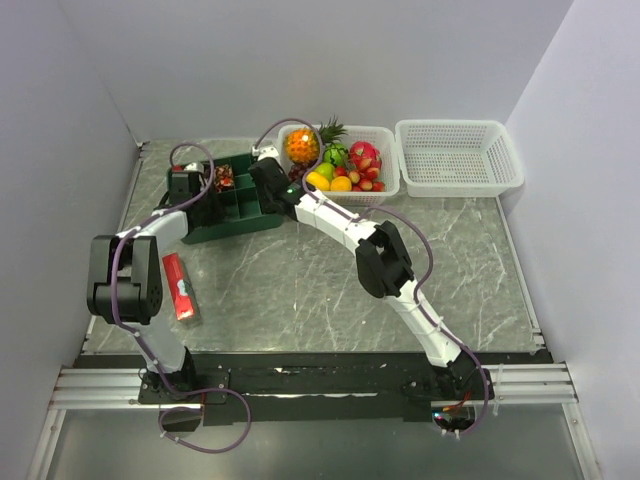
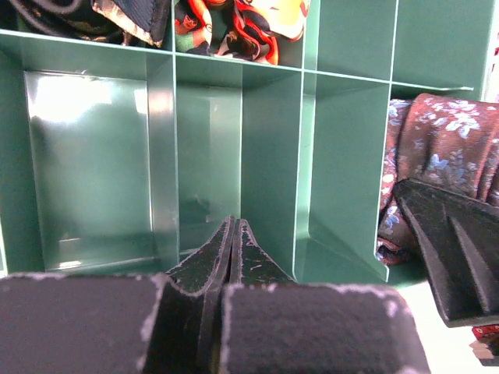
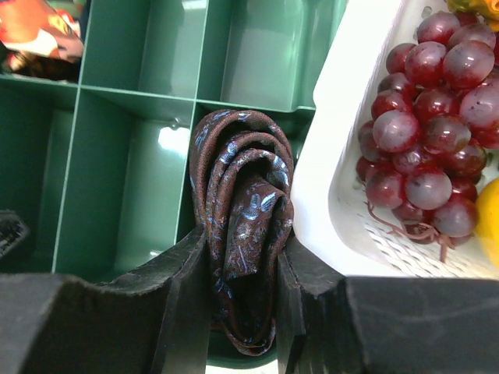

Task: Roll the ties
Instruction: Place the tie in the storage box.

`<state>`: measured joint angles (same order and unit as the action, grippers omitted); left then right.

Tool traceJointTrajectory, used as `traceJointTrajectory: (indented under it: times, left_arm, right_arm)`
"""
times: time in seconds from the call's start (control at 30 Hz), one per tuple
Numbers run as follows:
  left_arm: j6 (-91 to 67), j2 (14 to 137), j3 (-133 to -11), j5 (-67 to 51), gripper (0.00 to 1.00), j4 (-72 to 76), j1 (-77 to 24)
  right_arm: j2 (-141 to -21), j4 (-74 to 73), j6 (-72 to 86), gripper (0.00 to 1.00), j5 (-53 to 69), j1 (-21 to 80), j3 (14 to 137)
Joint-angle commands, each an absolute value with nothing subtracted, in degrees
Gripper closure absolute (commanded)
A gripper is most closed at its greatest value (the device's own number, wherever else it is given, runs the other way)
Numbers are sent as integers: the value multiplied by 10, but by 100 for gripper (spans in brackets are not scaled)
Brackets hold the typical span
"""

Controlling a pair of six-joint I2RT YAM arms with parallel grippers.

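Note:
A rolled tie (image 3: pixel 242 171), dark brown with small pale blue flowers, is squeezed between the fingers of my right gripper (image 3: pixel 242 243), which is shut on it. The coil hangs over a compartment at the right end of the green tray (image 3: pixel 148 195), beside a white basket. The left wrist view shows the same tie (image 2: pixel 448 144) at the tray's (image 2: pixel 93 156) right end. My left gripper (image 2: pixel 234 227) is shut on nothing, over bare middle compartments. Colourful rolled ties (image 2: pixel 242 27) fill far compartments. From above, both grippers (image 1: pixel 205 195) (image 1: pixel 268 180) are over the tray (image 1: pixel 240 222).
A white basket (image 1: pixel 385 185) of fruit stands against the tray's right side, with red grapes (image 3: pixel 437 132) close to my right fingers. Another white basket (image 1: pixel 458 155) stands further right. A red packet (image 1: pixel 180 285) lies on the table near the left arm.

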<state>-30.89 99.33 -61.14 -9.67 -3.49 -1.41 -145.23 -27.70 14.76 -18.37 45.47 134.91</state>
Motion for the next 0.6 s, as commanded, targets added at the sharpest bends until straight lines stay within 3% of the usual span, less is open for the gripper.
traceJointTrajectory:
  times: [0.0, 0.33, 0.43, 0.47, 0.57]
  left_arm:
    - [-318, 972, -608, -102, 99, -40, -25]
    - [-330, 919, -627, -132, 84, -12, -32]
    - [-337, 900, -616, -148, 78, 14, -32]
    - [-341, 895, -612, -151, 76, 23, -32]
    - [-354, 879, -602, -170, 70, 50, -32]
  right_arm:
    - [-1449, -335, 100, 100, -221, 453, 1375]
    - [-1455, -340, 92, 99, -228, 461, 1364]
    - [-1454, -342, 84, 95, -222, 461, 1361]
    - [-1454, -344, 81, 93, -217, 462, 1358]
    - [-1441, -335, 82, 62, -205, 463, 1337]
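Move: The right gripper still holds the rolled tie in the green storage box's front-right compartment, whose middle is about 1 cm ahead and 3 cm below its fingers; the grapes lie some 9 cm to its right and 6 cm ahead. From the left gripper, whose shut fingers are at the box's front wall, the rolled tie is roughly 11 cm right and 3 cm ahead, and the red tie stands about 10 cm straight ahead, 2 cm lower. Part the left fingers to about a quarter open and free them from the box's front wall, easing some 2.5 cm to the right, then lift straight away, about 6.5 cm up in all, letting the fingertips tilt up nearly 10 degrees. Keep the right gripper almost still over its compartment, grip unchanged on the rolled tie, with only a 5-degree roll. ##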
